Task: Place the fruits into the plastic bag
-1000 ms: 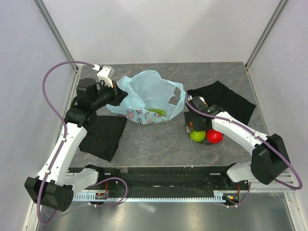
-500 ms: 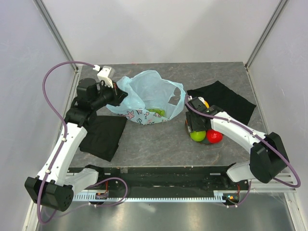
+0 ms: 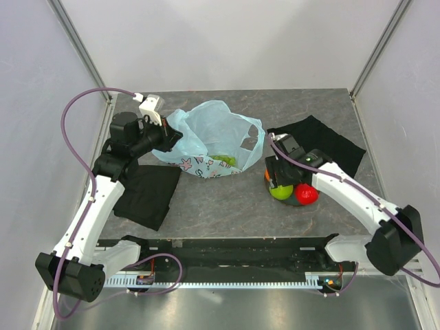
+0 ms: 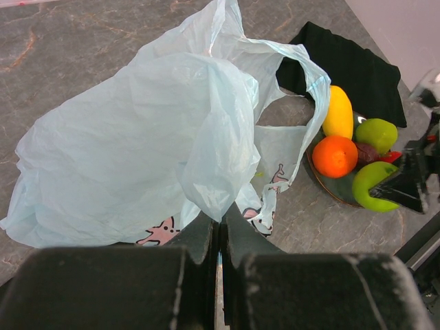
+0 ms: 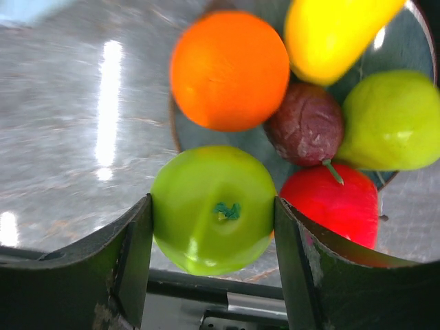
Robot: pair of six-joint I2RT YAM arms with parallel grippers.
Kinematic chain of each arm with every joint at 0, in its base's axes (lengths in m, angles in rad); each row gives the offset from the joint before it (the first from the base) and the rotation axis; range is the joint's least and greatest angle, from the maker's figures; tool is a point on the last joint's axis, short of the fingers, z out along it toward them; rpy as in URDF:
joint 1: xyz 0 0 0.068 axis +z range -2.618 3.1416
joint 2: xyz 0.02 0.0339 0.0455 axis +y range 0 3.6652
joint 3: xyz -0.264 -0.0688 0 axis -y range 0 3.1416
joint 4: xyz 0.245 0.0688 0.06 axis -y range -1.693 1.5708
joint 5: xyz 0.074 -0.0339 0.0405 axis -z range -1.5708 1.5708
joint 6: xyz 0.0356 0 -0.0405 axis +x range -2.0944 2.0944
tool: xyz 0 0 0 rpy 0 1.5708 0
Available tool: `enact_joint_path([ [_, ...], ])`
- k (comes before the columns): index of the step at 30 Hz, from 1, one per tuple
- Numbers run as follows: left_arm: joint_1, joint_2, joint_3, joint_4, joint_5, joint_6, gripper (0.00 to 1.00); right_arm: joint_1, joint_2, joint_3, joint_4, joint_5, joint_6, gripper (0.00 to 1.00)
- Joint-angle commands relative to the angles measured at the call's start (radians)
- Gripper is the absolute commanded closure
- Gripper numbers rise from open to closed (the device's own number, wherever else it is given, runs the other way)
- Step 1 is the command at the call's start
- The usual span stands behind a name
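Observation:
The light-blue plastic bag (image 3: 206,134) lies at the back left, and my left gripper (image 3: 167,137) is shut on a fold of its film (image 4: 213,185). Green grapes (image 3: 223,160) show inside the bag. My right gripper (image 5: 213,213) is shut on the green apple (image 5: 214,210), with both fingers pressed against its sides at the plate's near edge. On the grey-blue plate (image 5: 409,48) lie an orange (image 5: 229,69), a yellow oblong fruit (image 5: 330,34), a dark purple round fruit (image 5: 306,124), a second green fruit (image 5: 392,120) and a red apple (image 5: 337,206).
One black cloth (image 3: 148,192) lies under the left arm, another (image 3: 323,141) behind the plate at the right. The bag's handle loop (image 4: 309,82) hangs towards the plate. Grey walls close in the table on three sides.
My right gripper's fingers have closed in on the green apple, and that arm's elbow has swung to the right. The left arm and the bag have not moved.

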Motion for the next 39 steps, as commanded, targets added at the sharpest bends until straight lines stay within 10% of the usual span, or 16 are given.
enact_joint_path([
  [1, 0.0, -0.006, -0.001, 0.023, 0.007, 0.024, 0.98, 0.004, -0.091, 0.085, -0.005, -0.103, -0.098, 1.0],
  [15, 0.0, 0.0, -0.001, 0.029, 0.05, 0.016, 0.98, 0.004, -0.205, -0.03, 0.777, -0.495, 0.028, 1.0],
  [39, 0.0, 0.005, -0.014, 0.055, 0.102, -0.007, 0.98, 0.188, 0.494, 0.434, 0.814, -0.271, 0.005, 1.0],
])
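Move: The mouth of the plastic bag lies roughly 14 cm ahead and 21 cm to the left of the right hand, at about its height; that hand already grips the green apple just above the bowl. The grapes in the bag are some 10 cm ahead, 18 cm left and 6 cm lower. In the bowl, the orange sits about 6 cm ahead and 2 cm left, the red apple 9 cm right and 2 cm back, both slightly lower. From the left hand the bag's mouth is about 12 cm right, 4 cm ahead and 15 cm below. With the green apple still pinched between its fingers, the right hand lifts about 15 cm while swinging left, fingers tilting some 50 degrees to point more left and forward. It then carries on forward and left, sinking about 7 cm, and takes the apple into the bag's open mouth, where it finishes some 24 cm left of its start. The left hand keeps the bag's rim pinched and raised. ##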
